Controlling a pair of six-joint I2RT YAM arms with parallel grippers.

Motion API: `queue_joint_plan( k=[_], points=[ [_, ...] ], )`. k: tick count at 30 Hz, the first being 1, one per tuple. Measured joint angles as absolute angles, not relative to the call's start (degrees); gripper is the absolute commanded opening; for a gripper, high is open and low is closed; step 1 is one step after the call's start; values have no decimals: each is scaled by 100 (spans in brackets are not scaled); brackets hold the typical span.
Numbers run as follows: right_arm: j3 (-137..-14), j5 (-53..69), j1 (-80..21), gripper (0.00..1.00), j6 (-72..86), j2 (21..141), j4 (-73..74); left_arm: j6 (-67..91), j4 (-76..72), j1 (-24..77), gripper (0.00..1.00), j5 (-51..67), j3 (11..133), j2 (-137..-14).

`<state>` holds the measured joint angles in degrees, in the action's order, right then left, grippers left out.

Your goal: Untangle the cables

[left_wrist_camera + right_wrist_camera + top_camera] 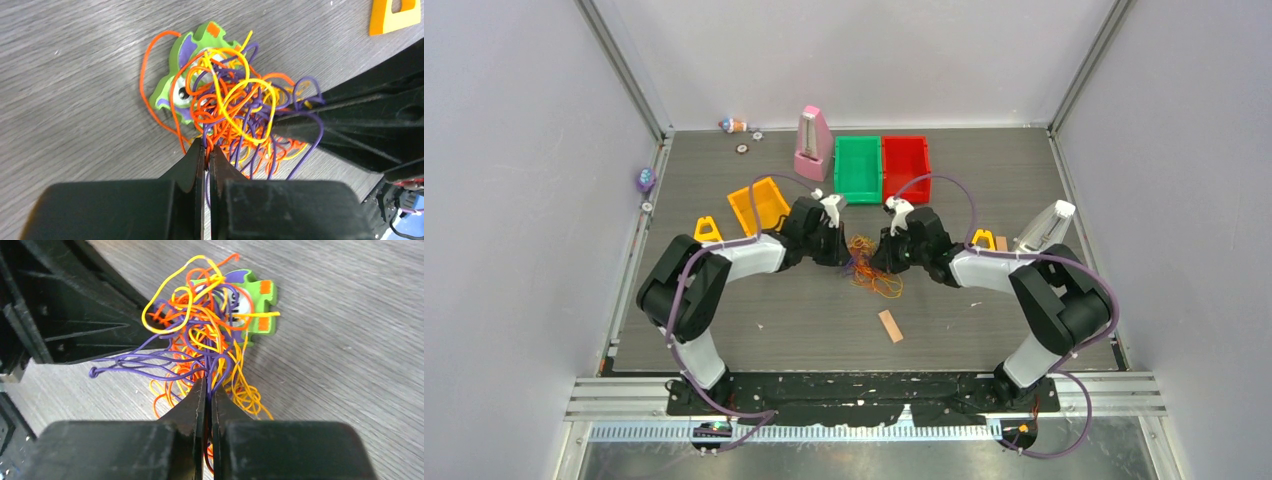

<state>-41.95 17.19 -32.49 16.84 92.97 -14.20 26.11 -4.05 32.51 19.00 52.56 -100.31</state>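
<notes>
The cables [868, 266] are a tangled clump of thin orange, yellow and purple wires in the middle of the table. My left gripper [844, 252] holds the clump from the left; in its wrist view [207, 148] the jaws are shut on orange and purple strands [235, 110]. My right gripper [886, 258] holds it from the right; in its wrist view [207, 385] the jaws are shut on purple and orange strands [200, 347]. A green foam piece [172, 82] with purple and orange marks lies under the tangle and also shows in the right wrist view [260, 310].
Behind the arms stand a green bin [857, 168], a red bin [906, 168], an orange bin [759, 206] and a pink metronome [812, 143]. Yellow triangles [707, 229] lie beside each arm. A small wooden block [890, 325] lies near the front. A white metronome [1044, 226] stands right.
</notes>
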Motion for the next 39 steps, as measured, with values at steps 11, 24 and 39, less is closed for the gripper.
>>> queue_joint_plan(
  k=[11, 24, 39],
  points=[
    [-3562, -1013, -3159, 5, 2399, 7865, -1225, 2801, -423, 3061, 0, -32, 4237, -8200],
    [-2912, -1509, -2665, 11, 2773, 7223, -1393, 3028, -248, 2709, 0, -1299, 3522, -7310],
    [-2502, 1638, -2709, 10, 2196, 7448, -3461, 1979, -1262, 3393, 77, 73, 3334, -7297]
  ],
)
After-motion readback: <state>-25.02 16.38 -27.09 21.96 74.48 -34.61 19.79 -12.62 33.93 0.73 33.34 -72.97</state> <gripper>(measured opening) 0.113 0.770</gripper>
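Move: Both hands already grip strands of the cables. The tangle's middle lies about 4 cm to the left hand's right and 2 cm to the right hand's left, level fore-and-aft with both and some 2 cm below. The green toy is about 3 cm ahead of the left hand, 2 cm to its right and 4 cm below; from the right hand it is 3 cm ahead, 4 cm left and 4 cm below. Both hands pull held strands outward some 15 cm each, then return partway, left letting go, right still gripping. ##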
